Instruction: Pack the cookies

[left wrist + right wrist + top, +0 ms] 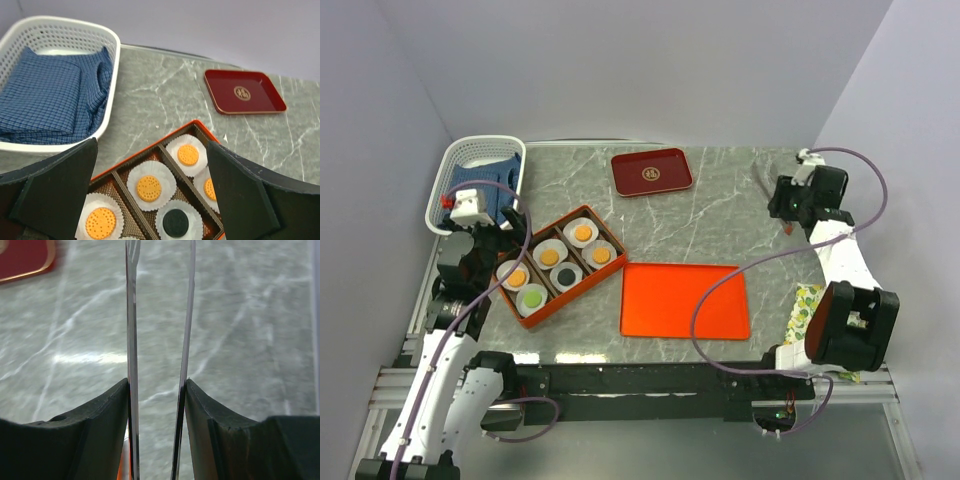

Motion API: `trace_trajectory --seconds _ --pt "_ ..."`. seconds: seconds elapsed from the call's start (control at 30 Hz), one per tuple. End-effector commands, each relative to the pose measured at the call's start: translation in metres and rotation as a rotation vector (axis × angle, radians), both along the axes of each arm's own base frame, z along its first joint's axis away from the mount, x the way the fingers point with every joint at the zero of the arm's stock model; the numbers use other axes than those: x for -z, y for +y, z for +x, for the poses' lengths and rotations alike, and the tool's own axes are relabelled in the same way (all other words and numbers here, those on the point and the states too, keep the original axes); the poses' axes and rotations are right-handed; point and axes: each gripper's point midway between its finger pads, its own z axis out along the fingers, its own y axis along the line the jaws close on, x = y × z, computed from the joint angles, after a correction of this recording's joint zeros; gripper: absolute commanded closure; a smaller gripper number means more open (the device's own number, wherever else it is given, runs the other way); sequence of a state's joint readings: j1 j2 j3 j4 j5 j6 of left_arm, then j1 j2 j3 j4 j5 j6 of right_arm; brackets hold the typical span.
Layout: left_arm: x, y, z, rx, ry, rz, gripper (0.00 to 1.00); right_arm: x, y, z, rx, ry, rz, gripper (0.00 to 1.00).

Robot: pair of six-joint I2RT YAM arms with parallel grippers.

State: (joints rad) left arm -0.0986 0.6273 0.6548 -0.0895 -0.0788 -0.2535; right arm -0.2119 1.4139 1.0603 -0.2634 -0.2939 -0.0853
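Observation:
Six cookies sit in white paper cups inside an orange box [584, 208]: orange ones [583, 232], [601, 255], [549, 257], one black [567, 275], one green [532, 297]. My left gripper [487, 250] hovers at the box's left end, wide open and holding nothing. Its wrist view looks down on the box rim [150, 145], orange cookies [149, 188] and the black cookie [175, 222] between the jaws of the left gripper [152, 150]. My right gripper [798, 208] hangs at the far right, part open, holding metal tongs [132, 315], whose two blades point down at the marble from the right gripper [157, 385].
An orange lid [685, 300] lies flat right of the box. A dark red tray [651, 172] sits at the back centre. A white basket [480, 150] holding blue cloth [50, 95] stands at the back left. A patterned cloth [807, 305] lies at the right edge.

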Motion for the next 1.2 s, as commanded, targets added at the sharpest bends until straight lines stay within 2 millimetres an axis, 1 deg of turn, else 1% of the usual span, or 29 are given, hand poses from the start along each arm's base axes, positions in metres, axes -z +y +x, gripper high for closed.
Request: trace_trajectory --seconds 0.0,0.03,0.1,0.13,0.17,0.27,0.3,0.43,0.47,0.53,0.63,0.7,0.73,0.8,0.83,0.9,0.93,0.97,1.03,1.07,1.1,1.17 --pt "-0.019 -0.011 0.000 0.061 -0.050 -0.019 0.03 -0.001 -0.034 0.021 0.111 -0.086 -0.048 0.47" --pt "-0.019 -0.011 0.000 0.063 -0.052 -0.019 0.04 -0.001 -0.040 0.022 0.125 -0.089 -0.043 0.47" --pt "-0.018 -0.012 0.001 0.067 -0.047 -0.019 0.04 0.009 -0.047 0.024 0.143 -0.065 -0.029 0.47" --pt "-0.017 -0.012 0.001 0.067 -0.041 -0.020 0.03 0.012 -0.055 0.024 0.162 -0.059 -0.031 0.47" --pt "-0.016 -0.012 0.002 0.067 -0.038 -0.019 0.04 0.023 -0.058 0.026 0.167 -0.034 -0.026 0.47" --pt "-0.011 -0.017 0.004 0.094 -0.019 -0.020 0.03 0.042 -0.068 0.024 0.183 0.012 -0.019 0.47" --pt "-0.010 -0.020 0.004 0.111 -0.013 -0.021 0.04 0.045 -0.070 0.023 0.184 0.018 -0.023 0.47" --pt "-0.003 -0.029 0.009 0.155 0.024 -0.020 0.04 0.056 -0.073 0.022 0.177 0.045 -0.032 0.47" --pt "-0.001 -0.030 0.010 0.160 0.032 -0.020 0.03 0.064 -0.073 0.022 0.174 0.067 -0.032 0.47" --pt "0.000 -0.030 0.010 0.164 0.037 -0.020 0.04 0.066 -0.076 0.022 0.174 0.090 -0.037 0.46" --pt "-0.001 -0.030 0.009 0.166 0.028 -0.020 0.04 0.072 -0.078 0.020 0.167 0.110 -0.046 0.46" --pt "-0.001 -0.031 0.009 0.168 0.029 -0.020 0.03 0.082 -0.079 0.016 0.158 0.154 -0.048 0.46" --pt "-0.001 -0.031 0.009 0.171 0.029 -0.021 0.04 0.080 -0.080 0.017 0.155 0.156 -0.050 0.45" --pt "-0.002 -0.032 0.009 0.177 0.028 -0.023 0.04 0.086 -0.082 0.014 0.148 0.193 -0.057 0.44" --pt "-0.001 -0.033 0.008 0.178 0.028 -0.021 0.03 0.084 -0.084 0.016 0.152 0.194 -0.063 0.42" --pt "-0.002 -0.034 0.008 0.186 0.026 -0.023 0.04 0.091 -0.085 0.013 0.143 0.240 -0.069 0.36" --pt "-0.001 -0.035 0.008 0.189 0.030 -0.023 0.04 0.099 -0.086 0.011 0.142 0.268 -0.070 0.35" --pt "0.000 -0.035 0.008 0.193 0.031 -0.024 0.04 0.103 -0.086 0.010 0.133 0.282 -0.078 0.27" --pt "0.001 -0.039 0.009 0.215 0.037 -0.025 0.03 0.108 -0.087 0.007 0.130 0.309 -0.079 0.24" --pt "0.001 -0.041 0.008 0.222 0.041 -0.026 0.04 0.107 -0.088 0.006 0.130 0.310 -0.077 0.19" --pt "0.001 -0.044 0.008 0.241 0.039 -0.028 0.03 0.105 -0.088 0.006 0.130 0.309 -0.077 0.17" --pt "0.001 -0.047 0.007 0.257 0.037 -0.030 0.03 0.091 -0.088 0.008 0.132 0.274 -0.081 0.10"
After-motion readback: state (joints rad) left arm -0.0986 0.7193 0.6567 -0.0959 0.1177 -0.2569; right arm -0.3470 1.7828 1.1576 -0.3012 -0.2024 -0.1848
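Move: The right hand holds the tongs in the air. Bare table, where they are to go, lies about 8 cm to its right, hardly farther out and some 14 cm below. At table level, the orange tray is about 20 cm back and 22 cm left of this hand, the red tray some 17 cm ahead and 31 cm left, the lemon cloth about 28 cm back and 14 cm right. From the empty left hand, that bare spot is roughly 12 cm ahead, 75 cm right and 25 cm below. Carry the tongs in the right gripper right and then mostly down onto the bare table, about 8 cm across and 12 cm down, tipping the fingers some 20 degrees further down near the bottom. Open the fingers there to let go of both arms of the tongs. Meanwhile ease the open left gripper about 3 cm right and a little down towards the cookie box, turning slightly clockwise. ##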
